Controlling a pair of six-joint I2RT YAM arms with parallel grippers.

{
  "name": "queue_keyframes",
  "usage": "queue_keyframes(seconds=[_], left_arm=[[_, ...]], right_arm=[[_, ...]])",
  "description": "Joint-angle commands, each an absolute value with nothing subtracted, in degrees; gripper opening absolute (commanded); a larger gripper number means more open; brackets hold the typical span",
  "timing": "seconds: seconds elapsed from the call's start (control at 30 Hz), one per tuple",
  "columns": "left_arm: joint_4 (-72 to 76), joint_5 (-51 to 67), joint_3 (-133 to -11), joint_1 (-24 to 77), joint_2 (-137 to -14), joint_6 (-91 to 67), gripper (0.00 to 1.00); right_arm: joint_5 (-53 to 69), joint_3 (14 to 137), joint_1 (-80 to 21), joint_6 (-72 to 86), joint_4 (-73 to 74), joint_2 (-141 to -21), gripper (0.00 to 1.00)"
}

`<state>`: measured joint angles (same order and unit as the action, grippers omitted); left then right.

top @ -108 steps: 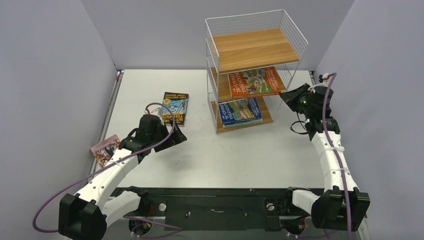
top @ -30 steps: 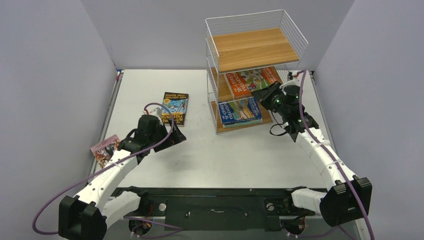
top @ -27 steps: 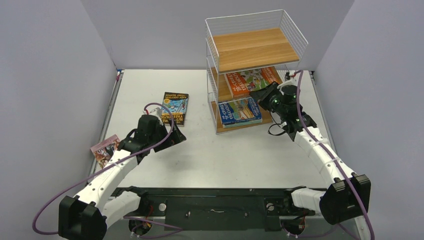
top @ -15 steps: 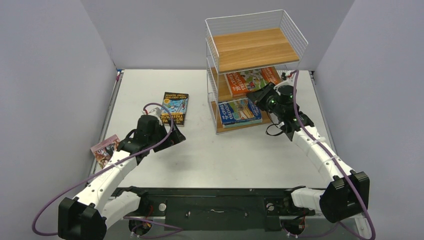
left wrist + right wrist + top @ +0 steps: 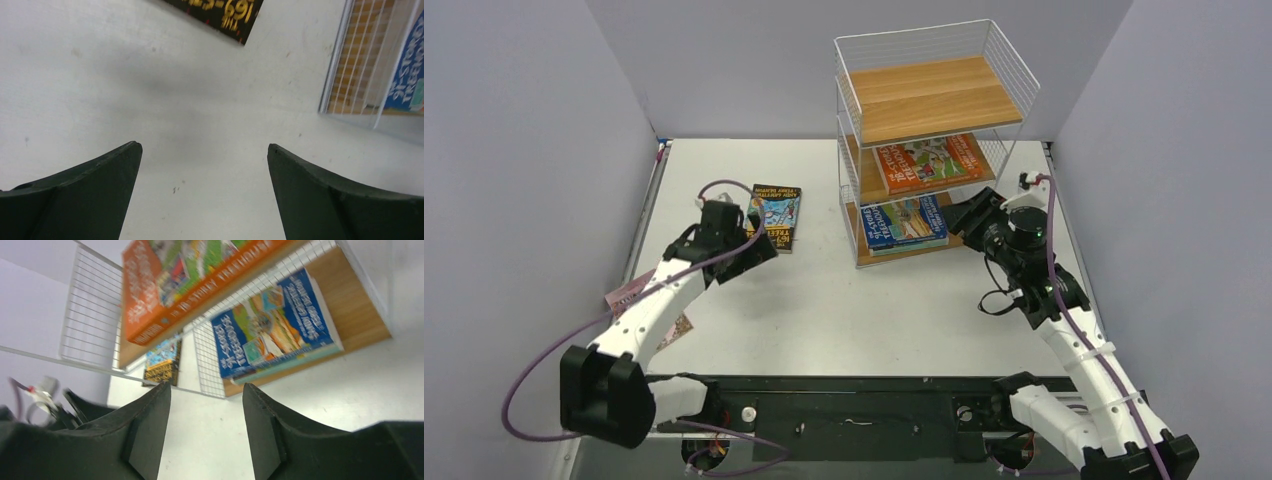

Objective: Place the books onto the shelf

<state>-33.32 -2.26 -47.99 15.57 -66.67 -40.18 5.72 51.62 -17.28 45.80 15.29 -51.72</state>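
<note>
The shelf (image 5: pixel 932 100) stands at the back right, its top board bare. An orange book (image 5: pixel 927 163) lies on the middle tier and a blue book (image 5: pixel 904 222) on the bottom tier. A dark black-and-blue book (image 5: pixel 776 215) lies flat on the table left of the shelf. Part of a pink book (image 5: pixel 630 291) shows under the left arm. My left gripper (image 5: pixel 760 253) hovers open just short of the dark book (image 5: pixel 226 12), holding nothing. My right gripper (image 5: pixel 964 214) stands open and empty, right of the bottom tier, facing the orange book (image 5: pixel 165 290) and the blue book (image 5: pixel 272 327).
Grey walls close in the white table (image 5: pixel 874 310) on the left, back and right. The shelf's wire corner (image 5: pixel 350 60) lies right of the left gripper. A purple cable (image 5: pixel 554 350) trails along each arm.
The right gripper has drawn back out of the middle tier and opened, leaving the orange book there. The left arm has swung forward towards the dark book.
</note>
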Motion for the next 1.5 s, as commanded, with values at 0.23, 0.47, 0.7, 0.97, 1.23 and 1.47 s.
queue_keyframes(seconds=[0.23,0.47,0.7,0.97,1.23,1.47], left_arm=[[-36.3,-14.5,-91.8,9.5,-103.3,-32.2,0.96],[-43.3,-15.4,-117.9,8.6,-125.4,-33.8,0.94],[-48.2,-19.5,-134.6,8.3,-139.4,-36.6,0.92],[-48.0,-17.7,-136.3,8.3,-144.5,-40.6,0.86],[-50.0,-14.2,-135.2,8.3,-146.1,-41.8,0.75],[-48.6,-13.3,-122.5,9.8,-139.1,-39.2,0.63]], right_arm=[[1.8,49.0,-16.2,43.9,23.2,-46.5,0.52],[0.9,49.5,-16.0,43.1,27.1,-45.1,0.52],[2.0,49.0,-16.1,43.7,27.2,-47.6,0.52],[2.6,49.4,-16.0,44.0,25.5,-51.5,0.52],[3.4,49.4,-16.0,44.2,24.4,-52.8,0.52],[4.3,48.7,-16.1,44.9,23.2,-53.1,0.51]])
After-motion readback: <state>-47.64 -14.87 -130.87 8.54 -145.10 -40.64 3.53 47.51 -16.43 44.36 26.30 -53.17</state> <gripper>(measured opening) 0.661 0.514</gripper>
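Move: The 169-storey treehouse book lies flat about 21 cm ahead of the left hand, 3 cm to its right and 10 cm below. The pink book is some 9 cm back and 28 cm to that hand's left, 11 cm below; the blue book on the rack's bottom board is roughly 14 cm ahead, 41 cm right and 6 cm lower. From the right hand, the treehouse book is about 19 cm ahead, 47 cm left and 27 cm below. To the treehouse book's far left corner goes the left hand: an arc about 30 cm forward, rising 5 cm over the book's left side, then sinking some 14 cm, turning slightly counter-clockwise. Low down it draws back 1 to 2 cm, its wide fingers closing partway astride the corner and dragging at it. The empty right hand sinks 8 cm beside the rack, tipping down. ##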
